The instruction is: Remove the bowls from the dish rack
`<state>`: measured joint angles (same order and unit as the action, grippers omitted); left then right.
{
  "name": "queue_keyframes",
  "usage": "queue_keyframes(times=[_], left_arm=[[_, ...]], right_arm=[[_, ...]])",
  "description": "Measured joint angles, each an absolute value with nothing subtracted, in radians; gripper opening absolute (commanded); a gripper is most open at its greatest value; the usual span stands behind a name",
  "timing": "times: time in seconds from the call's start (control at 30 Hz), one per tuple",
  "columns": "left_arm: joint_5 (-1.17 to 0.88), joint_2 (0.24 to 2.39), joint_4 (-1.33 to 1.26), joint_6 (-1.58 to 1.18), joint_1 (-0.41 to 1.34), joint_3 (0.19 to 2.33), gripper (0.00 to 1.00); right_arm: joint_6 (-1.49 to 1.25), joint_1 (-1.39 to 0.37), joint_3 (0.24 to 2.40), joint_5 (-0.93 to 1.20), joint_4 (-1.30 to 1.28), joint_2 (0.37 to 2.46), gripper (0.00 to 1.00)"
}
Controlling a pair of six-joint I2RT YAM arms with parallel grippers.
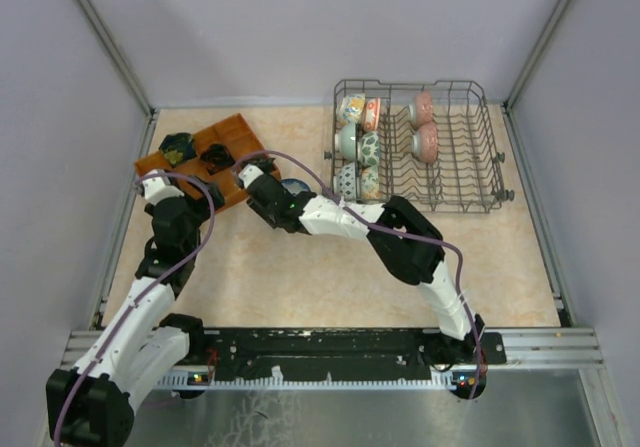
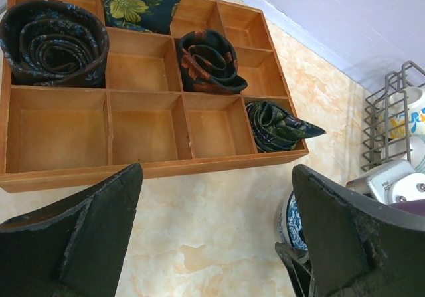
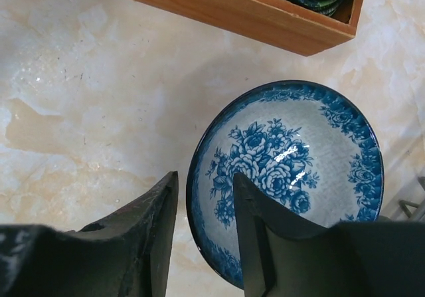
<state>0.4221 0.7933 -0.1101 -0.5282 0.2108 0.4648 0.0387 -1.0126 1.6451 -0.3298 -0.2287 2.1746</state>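
Note:
A blue-and-white floral bowl (image 3: 285, 157) sits upright on the marble table by the corner of the wooden tray. My right gripper (image 3: 204, 184) straddles its near rim, one finger inside and one outside. The jaws stand slightly apart with a gap to the rim, so the gripper is open. From above, that bowl (image 1: 295, 184) shows just beyond the right gripper (image 1: 262, 179). The grey wire dish rack (image 1: 470, 167) at the back right holds several bowls on edge, patterned ones (image 1: 358, 147) at its left and pink ones (image 1: 425, 142) in the middle. My left gripper (image 2: 219, 177) is open and holds nothing.
The brown wooden compartment tray (image 2: 133, 131) with rolled dark fabrics (image 2: 53, 41) lies at the back left, close to both grippers. The two arms nearly meet by the tray's near corner. Grey walls surround the table.

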Motion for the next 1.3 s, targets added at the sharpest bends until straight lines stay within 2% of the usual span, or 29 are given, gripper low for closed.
queue_keyframes(times=[0.03,0.1,0.3,0.53,0.67,0.87,1.3], left_arm=[[0.422,0.793,-0.110,-0.528,0.210,0.463,0.99],[0.422,0.793,-0.110,-0.529,0.209,0.462,0.99],[0.422,0.785,-0.110,-0.536,0.207,0.461,0.99],[0.422,0.784,-0.110,-0.543,0.206,0.461,0.99],[0.421,0.782,-0.110,-0.545,0.205,0.461,0.99],[0.407,0.788,-0.112,-0.546,0.205,0.456,0.99],[0.376,0.814,-0.123,-0.550,0.205,0.456,0.99]], right_arm=[[0.038,-1.012,1.645,-0.329,-0.226,2.175,0.51],[0.033,-1.012,1.643,-0.327,-0.215,2.175,0.55],[0.030,-1.013,1.567,-0.306,-0.166,2.130,0.59],[0.021,-1.013,1.472,-0.284,-0.134,1.965,0.62],[0.007,-1.012,1.419,-0.292,-0.095,1.827,0.70],[-0.036,-0.973,1.412,-0.353,-0.103,1.701,0.70],[-0.144,-0.640,1.327,-0.392,-0.193,1.620,0.69]])
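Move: From the right hand, whose fingers straddle the blue flower bowl's left rim, the rack's near-left diamond-patterned bowl lies about 18 cm right, 7 cm ahead, roughly level. The orange flower bowl is some 23 cm right and 6 ahead, the pale green bowl 18 right and 16 ahead. The blue flower bowl's middle is 5 cm right, 3 ahead, 2 below. From the left hand the diamond-patterned bowl lies about 36 cm right, 10 ahead, 12 below. Right hand opens wider, rises clear of the blue bowl, then swings about 20 cm right over the rack. ##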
